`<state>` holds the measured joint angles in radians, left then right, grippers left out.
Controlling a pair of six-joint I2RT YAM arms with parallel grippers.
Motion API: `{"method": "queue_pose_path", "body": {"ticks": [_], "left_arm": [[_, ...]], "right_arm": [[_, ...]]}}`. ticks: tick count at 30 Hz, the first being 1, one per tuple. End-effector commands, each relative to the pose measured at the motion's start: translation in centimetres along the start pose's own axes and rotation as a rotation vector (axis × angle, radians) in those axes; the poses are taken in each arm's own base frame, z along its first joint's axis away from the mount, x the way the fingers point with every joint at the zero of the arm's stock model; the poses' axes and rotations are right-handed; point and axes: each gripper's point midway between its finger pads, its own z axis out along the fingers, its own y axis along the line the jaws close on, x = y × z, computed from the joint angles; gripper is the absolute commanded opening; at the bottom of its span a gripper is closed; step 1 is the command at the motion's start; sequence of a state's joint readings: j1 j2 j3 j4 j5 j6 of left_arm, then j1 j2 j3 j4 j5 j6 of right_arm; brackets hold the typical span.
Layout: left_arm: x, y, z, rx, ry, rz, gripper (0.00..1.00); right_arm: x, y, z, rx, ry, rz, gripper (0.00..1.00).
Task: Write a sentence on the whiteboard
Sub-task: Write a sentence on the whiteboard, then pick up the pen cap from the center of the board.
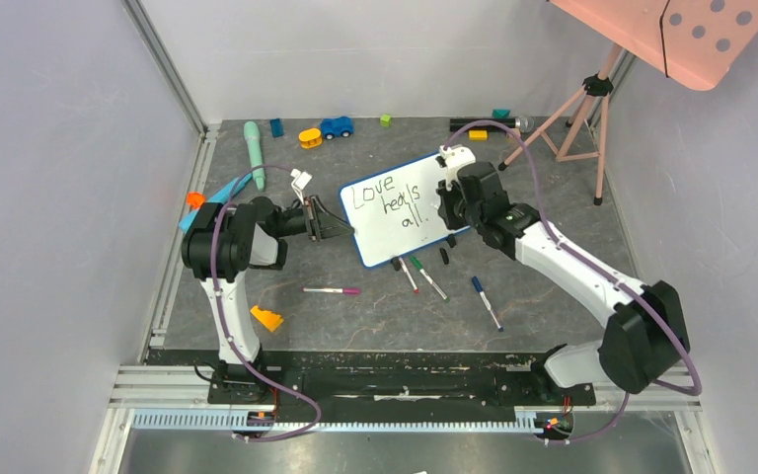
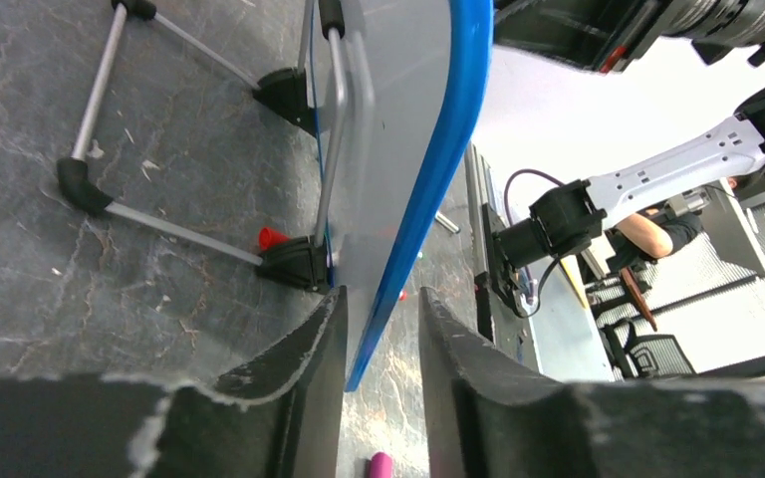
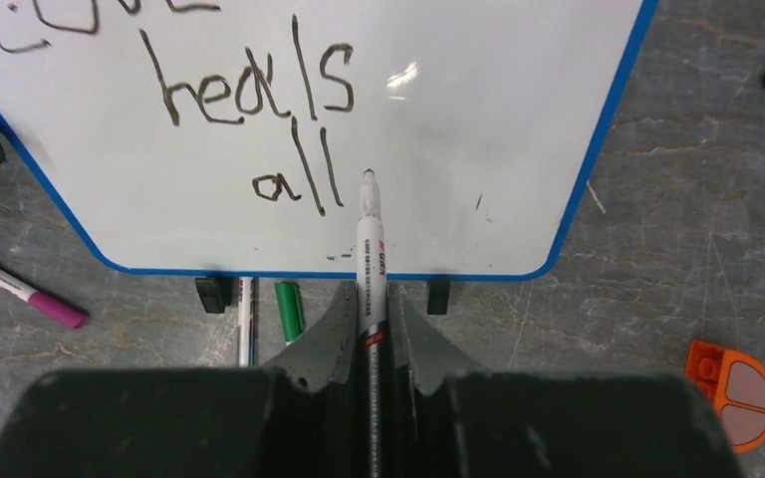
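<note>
The whiteboard [image 1: 410, 212], white with a blue frame, stands tilted in the middle of the table. The sentence [image 1: 388, 200] on it reads "Love heals all" in three staggered dark lines, partly seen in the right wrist view too [image 3: 249, 95]. My right gripper [image 3: 371, 294] is shut on a white marker [image 3: 370, 244] whose tip sits over the whiteboard [image 3: 478, 119] just right of "all". My left gripper [image 2: 382, 299] straddles the whiteboard's blue edge [image 2: 428, 159] midway along its left side, open, with a gap on one side. From above, the left gripper [image 1: 339, 228] and right gripper [image 1: 449, 205] flank the board.
Loose markers lie in front of the board: pink [image 1: 333, 290], green and red [image 1: 420, 276], blue [image 1: 487, 302]. An orange piece [image 1: 266, 318] sits front left, another [image 3: 732, 393] by the right gripper. Toys [image 1: 336, 126] line the back; a pink tripod [image 1: 582, 114] stands back right.
</note>
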<state>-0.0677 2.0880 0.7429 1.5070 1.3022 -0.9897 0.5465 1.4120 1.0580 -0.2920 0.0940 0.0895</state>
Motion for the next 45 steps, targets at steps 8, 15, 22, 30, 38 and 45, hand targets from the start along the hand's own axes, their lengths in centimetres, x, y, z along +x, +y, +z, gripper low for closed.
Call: {"method": "queue_pose_path", "body": {"ticks": [8,15,22,30,38,45], "left_arm": [[-0.4,-1.9,-0.8,0.018,-0.001,0.115,1.00],[-1.0,-2.5,-1.7,-0.023,-0.054,0.167,1.00],[-1.0,-4.4,-2.1,-0.029,-0.072,0.253,1.00],[-2.8,-5.4,-4.8,-0.166,-0.197,0.351,1.00],[-3.0,-4.6,-7.7,-0.676,-0.035,0.319,1.00],[-6.4,-11.1,-9.3,-0.850,0.027,0.158,1.00]], "right_arm": [[-3.9,-0.3,-2.2,-0.002,-0.143,0.024,0.00],[-4.7,-0.5,-2.6,0.002,-0.163,0.023,0.00],[-5.4,-0.7,-3.5,0.005,-0.186,0.024,0.00],[-6.9,-0.7,-4.9,0.003,-0.236,0.035,0.00],[-8.2,-1.2,-7.7,0.013,-0.304,0.045,0.00],[-7.7,-2.0,-9.7,0.050,-0.308,0.056,0.00]]}}
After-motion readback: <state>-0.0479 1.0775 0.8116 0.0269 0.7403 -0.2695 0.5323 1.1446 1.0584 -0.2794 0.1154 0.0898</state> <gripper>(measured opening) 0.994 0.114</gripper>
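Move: Between the left hand's parted fingers stands the whiteboard's left edge; the board's middle lies about 13 cm right and 4 cm ahead, roughly level. From it the purple marker is some 5 cm left, 12 cm back and 9 cm below. For the right hand, the whiteboard's middle is around 7 cm ahead, 8 cm left and 8 cm below; on the table 14 cm down, the green marker lies 8 cm back, 3 cm left, and the black cap 3 cm back, 1 cm right. Opening wide, the left fingers release the whiteboard's left edge; that hand eases back a little, then climbs away ever faster, about 14 cm up and 6 cm left, turning some 30 degrees counter-clockwise so its fingers swing forward and dip. The right hand, still gripping the uncapped marker, lifts it about 10 cm farther off the board, pausing early on, its fingers tipping up. ##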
